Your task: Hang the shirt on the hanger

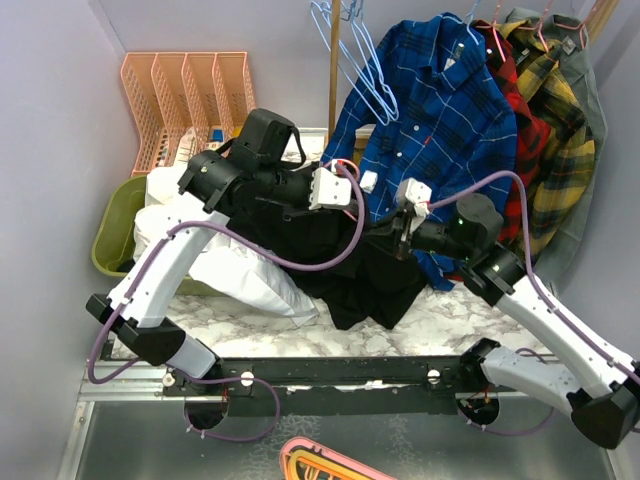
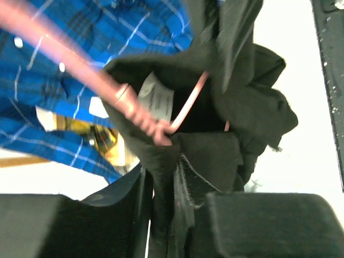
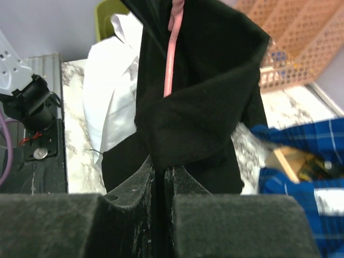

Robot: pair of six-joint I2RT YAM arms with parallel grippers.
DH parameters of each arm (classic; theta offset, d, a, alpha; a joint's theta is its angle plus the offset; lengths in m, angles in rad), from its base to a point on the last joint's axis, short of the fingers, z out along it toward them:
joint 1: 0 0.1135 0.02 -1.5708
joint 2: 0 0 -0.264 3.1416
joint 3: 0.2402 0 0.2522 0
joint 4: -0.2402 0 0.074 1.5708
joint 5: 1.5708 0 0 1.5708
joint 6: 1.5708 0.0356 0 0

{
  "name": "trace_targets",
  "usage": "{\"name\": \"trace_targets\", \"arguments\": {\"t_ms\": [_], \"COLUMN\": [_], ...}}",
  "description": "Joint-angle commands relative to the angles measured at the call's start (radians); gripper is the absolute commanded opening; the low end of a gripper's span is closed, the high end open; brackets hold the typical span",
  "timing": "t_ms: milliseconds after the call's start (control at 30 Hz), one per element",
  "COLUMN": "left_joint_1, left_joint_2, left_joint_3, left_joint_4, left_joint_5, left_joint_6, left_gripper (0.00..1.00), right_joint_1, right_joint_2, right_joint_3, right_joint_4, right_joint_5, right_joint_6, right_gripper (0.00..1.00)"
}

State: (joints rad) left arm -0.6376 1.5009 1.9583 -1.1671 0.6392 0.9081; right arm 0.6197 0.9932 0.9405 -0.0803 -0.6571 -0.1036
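The black shirt [image 1: 360, 280] hangs lifted over the table middle, its lower part lying on the marble. My left gripper [image 1: 368, 212] is opening at a fold of it just below the collar opening [image 2: 164, 177]. The pink hanger [image 2: 134, 110] runs into that collar opening, beside the white neck label [image 2: 156, 99]. My right gripper [image 1: 398, 232] is shut on another fold of the shirt [image 3: 164, 169]. In the right wrist view the hanger's pink wire [image 3: 169, 59] goes up inside the black fabric [image 3: 204, 97]. The hanger's frame is mostly hidden by the cloth.
A white garment [image 1: 230, 260] lies at the left over a green bin [image 1: 112, 235]. An orange file rack [image 1: 185, 90] stands at back left. A blue plaid shirt [image 1: 440, 110], light blue hangers [image 1: 360, 60] and red and yellow plaid shirts [image 1: 550, 120] hang at the back by a wooden pole [image 1: 334, 70].
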Motion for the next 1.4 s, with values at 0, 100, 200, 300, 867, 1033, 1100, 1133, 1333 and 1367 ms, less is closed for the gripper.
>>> {"name": "trace_targets", "arguments": {"t_ms": [0,100,200,300,867,1033,1100,1133,1333,1367], "left_joint_1": [0.008,0.016,0.029,0.04,0.075,0.246,0.291,0.316,0.469,0.491], "left_joint_2": [-0.022,-0.044,-0.063,-0.075,-0.051,-0.078,-0.094,-0.104,-0.169,-0.18], "left_joint_3": [-0.044,-0.081,-0.12,-0.15,0.145,0.056,0.039,0.032,-0.04,-0.059], "left_joint_4": [0.089,0.103,0.118,0.13,0.12,0.235,0.26,0.269,0.272,0.27], "left_joint_5": [-0.164,-0.249,-0.314,-0.336,-0.082,0.072,0.06,0.06,0.161,0.181], "left_joint_6": [-0.025,-0.034,-0.037,-0.05,-0.404,-0.585,-0.631,-0.646,-0.692,-0.691], "left_gripper": [0.28,0.29,0.29,0.29,0.99,0.99,0.99,0.99,0.99,0.99], "right_joint_1": [0.009,0.009,0.009,0.009,0.009,-0.027,-0.115,-0.176,-0.35,-0.357], "right_joint_2": [-0.145,-0.224,-0.291,-0.32,-0.113,0.02,0.085,0.111,0.263,0.292], "right_joint_3": [-0.13,-0.182,-0.207,-0.193,-0.035,0.106,0.184,0.21,0.448,0.492], "right_joint_4": [-0.01,-0.049,-0.087,-0.139,-0.404,-0.377,-0.39,-0.383,-0.339,-0.334], "right_joint_5": [0.134,0.225,0.316,0.418,0.907,1.042,1.002,0.939,0.846,0.832], "right_joint_6": [0.089,0.113,0.152,0.229,0.591,0.486,0.445,0.425,0.267,0.243], "right_gripper": [0.01,0.01,0.01,0.01,0.01,0.01,0.01,0.01,0.01,0.01]}}
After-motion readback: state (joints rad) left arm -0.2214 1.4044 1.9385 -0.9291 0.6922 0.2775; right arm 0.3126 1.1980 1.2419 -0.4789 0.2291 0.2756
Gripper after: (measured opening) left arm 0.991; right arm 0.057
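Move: The left fingers hold the black shirt by its shoulder, with the pink hanger's neck some 4 cm to their right and 1 cm farther out. White cloth lies about 17 cm left of that hand, 9 cm back and 25 cm lower. The right fingers pinch the other shoulder; from them the middle of the hanging blue plaid shirt is roughly 18 cm ahead and 15 cm right, the red shirt 18 cm ahead and 29 cm right, both near hand height. The left hand dips about 4 cm while easing forward and left, spreads its fingers wide to let go of the black shirt's shoulder, draws up some 11 cm, then heads forward and left towards the crate side, its wrist swinging counter-clockwise. Meanwhile the right hand keeps its pinch on the other shoulder and carries shirt and hanger off to the right, sinking at first, then sweeping forward and back up towards the blue plaid shirt, ending some 19 cm right and 15 cm farther out with the wrist turned about 70 degrees clockwise. ##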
